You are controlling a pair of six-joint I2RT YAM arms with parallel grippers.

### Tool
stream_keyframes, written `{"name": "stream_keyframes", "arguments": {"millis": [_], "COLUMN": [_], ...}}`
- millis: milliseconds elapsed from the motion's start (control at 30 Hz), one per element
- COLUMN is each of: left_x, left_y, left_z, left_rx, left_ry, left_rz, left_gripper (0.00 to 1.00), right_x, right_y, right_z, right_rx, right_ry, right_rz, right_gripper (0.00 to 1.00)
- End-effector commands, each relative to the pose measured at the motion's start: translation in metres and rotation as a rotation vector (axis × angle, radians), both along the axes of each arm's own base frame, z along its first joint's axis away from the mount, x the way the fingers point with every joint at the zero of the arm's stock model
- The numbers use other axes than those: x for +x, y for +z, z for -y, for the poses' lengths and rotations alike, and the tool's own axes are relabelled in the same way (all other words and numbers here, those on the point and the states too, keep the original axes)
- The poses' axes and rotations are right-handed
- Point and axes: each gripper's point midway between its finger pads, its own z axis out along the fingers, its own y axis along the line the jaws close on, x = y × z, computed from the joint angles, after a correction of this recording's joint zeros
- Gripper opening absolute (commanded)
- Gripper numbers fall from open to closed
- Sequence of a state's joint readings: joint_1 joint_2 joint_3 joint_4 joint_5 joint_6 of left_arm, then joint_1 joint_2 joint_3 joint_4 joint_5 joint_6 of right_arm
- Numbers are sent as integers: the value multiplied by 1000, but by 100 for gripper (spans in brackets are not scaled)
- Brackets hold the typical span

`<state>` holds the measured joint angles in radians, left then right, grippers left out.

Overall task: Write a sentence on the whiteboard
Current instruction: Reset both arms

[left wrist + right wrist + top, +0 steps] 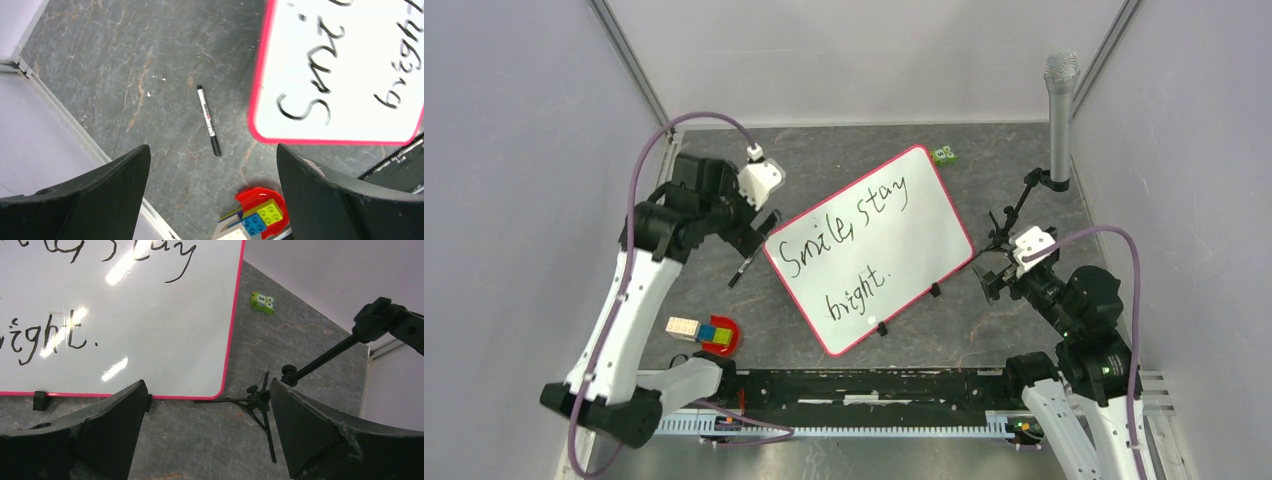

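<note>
The whiteboard (924,235) lies tilted mid-table, pink-framed, with small black feet on its lower right edge. The sentence (849,225) on it reads "Smile, stay bright." in black script over two lines. A black marker (742,270) lies on the table just left of the board. My left gripper (762,226) hangs open above it with nothing between its fingers; in the left wrist view the marker (207,117) lies beyond the gripper (212,147), beside the whiteboard (360,60). My right gripper (992,282) stands open and empty at the board's right edge, over the whiteboard (165,330) corner.
A microphone (1061,105) on a black tripod (260,400) stands at the right. A small green block (943,155) lies behind the board. A red dish (727,327) with coloured bricks (262,216) sits near the front left. Grey walls enclose the table.
</note>
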<state>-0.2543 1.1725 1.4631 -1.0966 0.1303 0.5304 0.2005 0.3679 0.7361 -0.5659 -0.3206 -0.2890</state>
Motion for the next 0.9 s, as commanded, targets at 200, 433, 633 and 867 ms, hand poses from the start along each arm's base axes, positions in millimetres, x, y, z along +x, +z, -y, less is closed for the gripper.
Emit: {"name": "stream_keyframes", "arguments": {"millis": [200, 433, 633, 867], "left_x": [-63, -96, -127, -158], "left_y": [6, 15, 45, 46], "left_z": [-12, -44, -80, -101], "left_rx": [-99, -165, -197, -236], "left_ry": [151, 252, 378, 459], "left_rz": [154, 345, 578, 751], "left_gripper": [100, 100, 100, 100], "right_x": [-7, -19, -28, -31], "right_y": [10, 18, 23, 26], "right_z": [29, 52, 63, 65], "right_rx": [-21, -49, -59, -56], "right_ry": [-145, -247, -298, -304], "right_rz": [80, 168, 229, 254], "right_gripper": [98, 98, 98, 98]}}
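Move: The whiteboard's middle lies about 5 cm ahead of the left hand and 22 cm to its right, some 27 cm below. The marker lies about 2 cm ahead and 6 cm left at that depth, and the toy blocks 14 cm back and 17 cm left. From the right hand, the whiteboard is about 11 cm ahead, 22 cm left and 26 cm below, and the tripod base 15 cm ahead, 8 cm right and 24 cm below. Both open hands leave the whiteboard: left about 15 cm back and leftward, tipping up; right some 6 cm rightward. ##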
